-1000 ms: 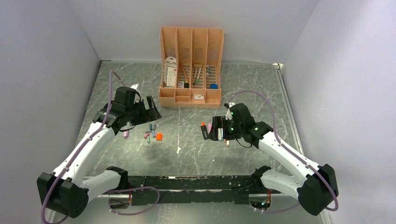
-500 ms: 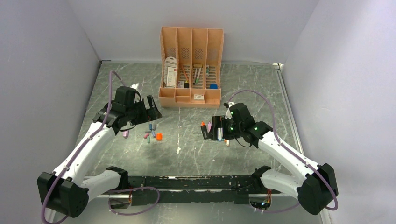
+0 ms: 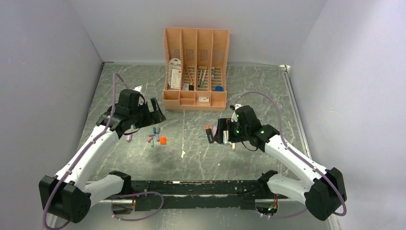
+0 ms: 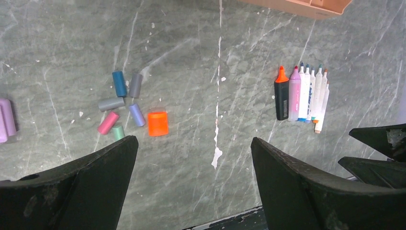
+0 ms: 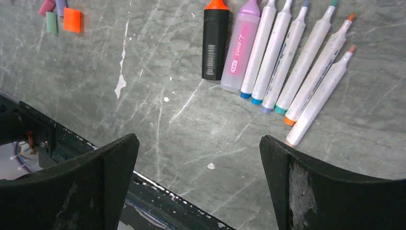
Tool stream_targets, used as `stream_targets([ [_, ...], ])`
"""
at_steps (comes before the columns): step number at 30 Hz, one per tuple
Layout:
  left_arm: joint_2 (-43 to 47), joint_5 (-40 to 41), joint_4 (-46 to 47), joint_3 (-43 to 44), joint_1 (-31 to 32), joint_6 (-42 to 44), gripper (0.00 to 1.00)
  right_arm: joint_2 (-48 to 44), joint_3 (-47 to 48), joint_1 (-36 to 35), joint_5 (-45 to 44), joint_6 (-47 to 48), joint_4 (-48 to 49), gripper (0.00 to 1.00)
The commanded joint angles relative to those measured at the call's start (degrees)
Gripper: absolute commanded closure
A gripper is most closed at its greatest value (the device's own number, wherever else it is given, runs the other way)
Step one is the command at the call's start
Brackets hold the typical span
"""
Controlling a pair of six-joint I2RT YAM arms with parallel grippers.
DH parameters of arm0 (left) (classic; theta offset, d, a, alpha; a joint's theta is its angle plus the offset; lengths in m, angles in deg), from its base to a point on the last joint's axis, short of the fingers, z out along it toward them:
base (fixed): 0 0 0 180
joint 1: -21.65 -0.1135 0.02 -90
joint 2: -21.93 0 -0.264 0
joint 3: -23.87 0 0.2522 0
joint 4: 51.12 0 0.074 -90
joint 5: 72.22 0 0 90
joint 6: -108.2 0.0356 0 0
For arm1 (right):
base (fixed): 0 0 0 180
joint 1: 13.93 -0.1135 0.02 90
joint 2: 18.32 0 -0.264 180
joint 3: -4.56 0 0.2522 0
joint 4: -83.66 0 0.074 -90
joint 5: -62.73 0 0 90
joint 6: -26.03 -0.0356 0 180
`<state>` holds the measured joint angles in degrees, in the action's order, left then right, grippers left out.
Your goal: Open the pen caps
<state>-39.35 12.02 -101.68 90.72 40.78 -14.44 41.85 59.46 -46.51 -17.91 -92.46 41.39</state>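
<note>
Several loose pen caps [image 4: 119, 84] lie in a cluster on the grey table: blue, grey, pink, lavender and green ones and a chunkier orange cap [image 4: 158, 123]. They also show in the top view [image 3: 155, 136]. A row of uncapped markers [image 5: 282, 57] lies to the right, with a black highlighter [image 5: 215, 43] and a pink highlighter [image 5: 239, 52] at its left end. My left gripper [image 4: 193, 143] is open and empty, above the table near the caps. My right gripper [image 5: 198, 139] is open and empty, above the markers.
A peach desk organizer [image 3: 196, 67] with pens and cards stands at the back middle. A purple cap [image 4: 5, 120] lies apart at the far left of the cluster. White scuff marks [image 4: 216, 155] run down the table. A black rail [image 3: 201, 187] edges the near side.
</note>
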Motion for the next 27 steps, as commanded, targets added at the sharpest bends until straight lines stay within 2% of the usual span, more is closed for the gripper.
stream_targets([
  [1,0.08,0.21,4.76,-1.72,0.2,-0.74,0.01,-0.16,1.15,0.26,-3.65,1.57,1.32,0.0],
  [7,-2.05,-7.04,15.71,-5.34,0.52,-1.37,0.01,-2.11,2.79,0.24,-8.01,3.31,5.84,0.0],
  [10,-3.19,-8.54,21.66,-5.83,2.67,-1.73,0.01,-3.46,4.14,0.24,-10.57,4.56,8.25,0.0],
  [15,-6.19,-3.89,26.52,-2.59,9.58,0.85,0.01,-1.72,7.83,0.31,-16.56,8.23,9.5,0.0],
  [19,-9.11,0.21,26.45,1.95,14.21,3.19,0.01,1.07,12.02,0.31,-17.71,9.95,10.54,0.0],
  [24,-8.98,0.82,27.79,5.93,17.25,4.42,0.01,3.13,15.83,0.23,-16.75,11.57,12.68,0.0],
  [27,-6.57,2.16,28.24,7.77,18.02,7.54,0.01,3.47,18.72,0.23,-19.87,13.61,13.02,0.0],
])
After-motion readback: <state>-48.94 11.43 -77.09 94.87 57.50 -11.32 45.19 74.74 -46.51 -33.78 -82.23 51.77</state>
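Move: Both hands are empty. From the left hand the desk organizer's middle lies some 20 cm ahead, 15 cm right and 12 cm lower; the orange cap is nearly underneath, about 2 cm ahead, 2 cm right and 16 cm down. From the right hand the organizer is roughly 26 cm ahead, 12 cm left and 6 cm lower, the black pen about 8 cm ahead and 5 cm left, the white pens 7 cm ahead and 3 cm right, both 11 cm down. The right hand rises about 12 cm while reaching 10 cm forward, over and beyond the uncapped pens towards the front of the organizer, its fingers swinging up nearly 30 degrees towards level. Meanwhile the left hand, after a small dip, sweeps about 13 cm right, away from the caps towards the organizer's front, climbing in the second half as it turns clockwise and its fingertips tilt up; both grippers stay wide open and touch nothing. ##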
